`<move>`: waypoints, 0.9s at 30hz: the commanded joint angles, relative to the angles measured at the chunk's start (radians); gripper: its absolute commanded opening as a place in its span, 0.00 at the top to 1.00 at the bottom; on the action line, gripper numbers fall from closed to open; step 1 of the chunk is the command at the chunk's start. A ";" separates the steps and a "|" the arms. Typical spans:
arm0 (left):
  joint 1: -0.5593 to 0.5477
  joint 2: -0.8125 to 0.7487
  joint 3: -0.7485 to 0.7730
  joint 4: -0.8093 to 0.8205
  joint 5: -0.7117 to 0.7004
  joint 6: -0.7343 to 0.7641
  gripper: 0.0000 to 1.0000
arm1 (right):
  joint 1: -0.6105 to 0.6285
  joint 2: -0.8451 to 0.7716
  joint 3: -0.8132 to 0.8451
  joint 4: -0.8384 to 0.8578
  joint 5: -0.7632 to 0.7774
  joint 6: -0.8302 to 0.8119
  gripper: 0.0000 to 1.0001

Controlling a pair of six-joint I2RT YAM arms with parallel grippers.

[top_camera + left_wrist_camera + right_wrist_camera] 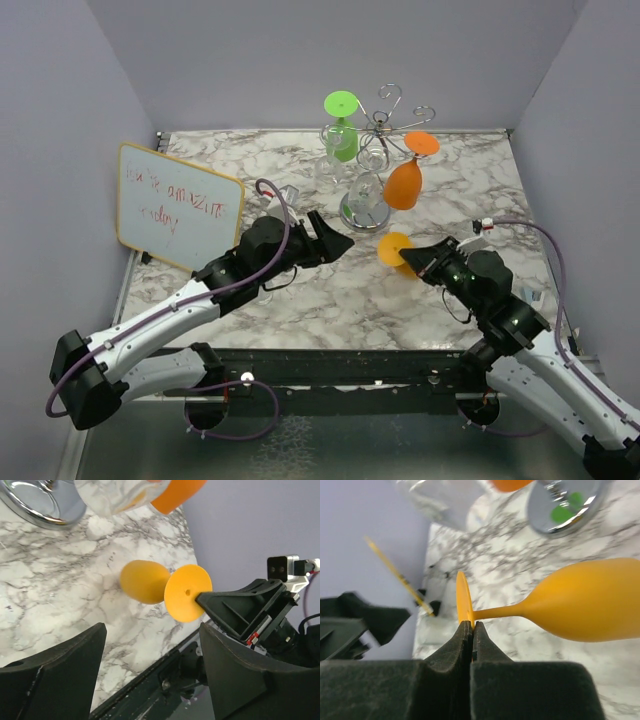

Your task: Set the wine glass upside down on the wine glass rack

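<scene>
A yellow-orange wine glass is held upside down low over the marble table, bowl pointing down and foot up. My right gripper is shut on the rim of the foot, and in the top view it sits just right of the glass. My left gripper stands open to the left of the glass, its fingers holding nothing. The chrome wine glass rack stands behind on its round base.
A green glass and an orange glass hang upside down on the rack, with clear glasses beside them. A whiteboard leans at the left. Grey walls close in the table on three sides.
</scene>
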 commanded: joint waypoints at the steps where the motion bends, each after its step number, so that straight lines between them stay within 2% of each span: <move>1: -0.004 -0.047 0.042 -0.110 -0.131 0.081 0.23 | 0.005 0.077 0.088 -0.214 0.344 -0.089 1.00; 8: -0.004 -0.067 0.033 -0.117 -0.185 0.102 0.22 | 0.003 0.127 0.121 -0.267 0.550 -0.103 1.00; 14: -0.004 -0.056 0.037 -0.118 -0.175 0.124 0.22 | -0.023 0.198 0.242 -0.228 0.657 -0.204 1.00; 18: -0.004 -0.084 0.022 -0.084 -0.161 0.121 0.22 | -0.111 0.273 0.323 -0.197 0.596 -0.233 0.99; 22: -0.004 -0.128 0.001 -0.063 -0.176 0.124 0.22 | -0.233 0.321 0.334 -0.125 0.508 -0.243 0.99; 27: -0.004 -0.161 -0.011 -0.072 -0.188 0.138 0.22 | -0.474 0.444 0.393 -0.050 0.271 -0.240 1.00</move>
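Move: The right gripper holds the yellow glass upside down by its foot. The rack's free back-right hook is about 31 cm ahead, 7 cm to the right and 4 cm higher. In front of that hook hangs the orange glass, some 25 cm ahead, 5 cm right and 5 cm lower; a clear glass hangs roughly 20 cm ahead and 5 cm left, also 5 cm lower. From the open left hand the hook is some 26 cm ahead, 20 cm right and 3 cm higher. Carry the yellow glass upside down in the closed right gripper about 15 cm right and 10 cm forward, out to the right of the hanging orange glass. Dip some 4 cm first, then rise to slightly above the starting height, swinging the wrist about 40 degrees clockwise with its left side tipping down. Draw the open left gripper a few centimetres left, finally upward. ##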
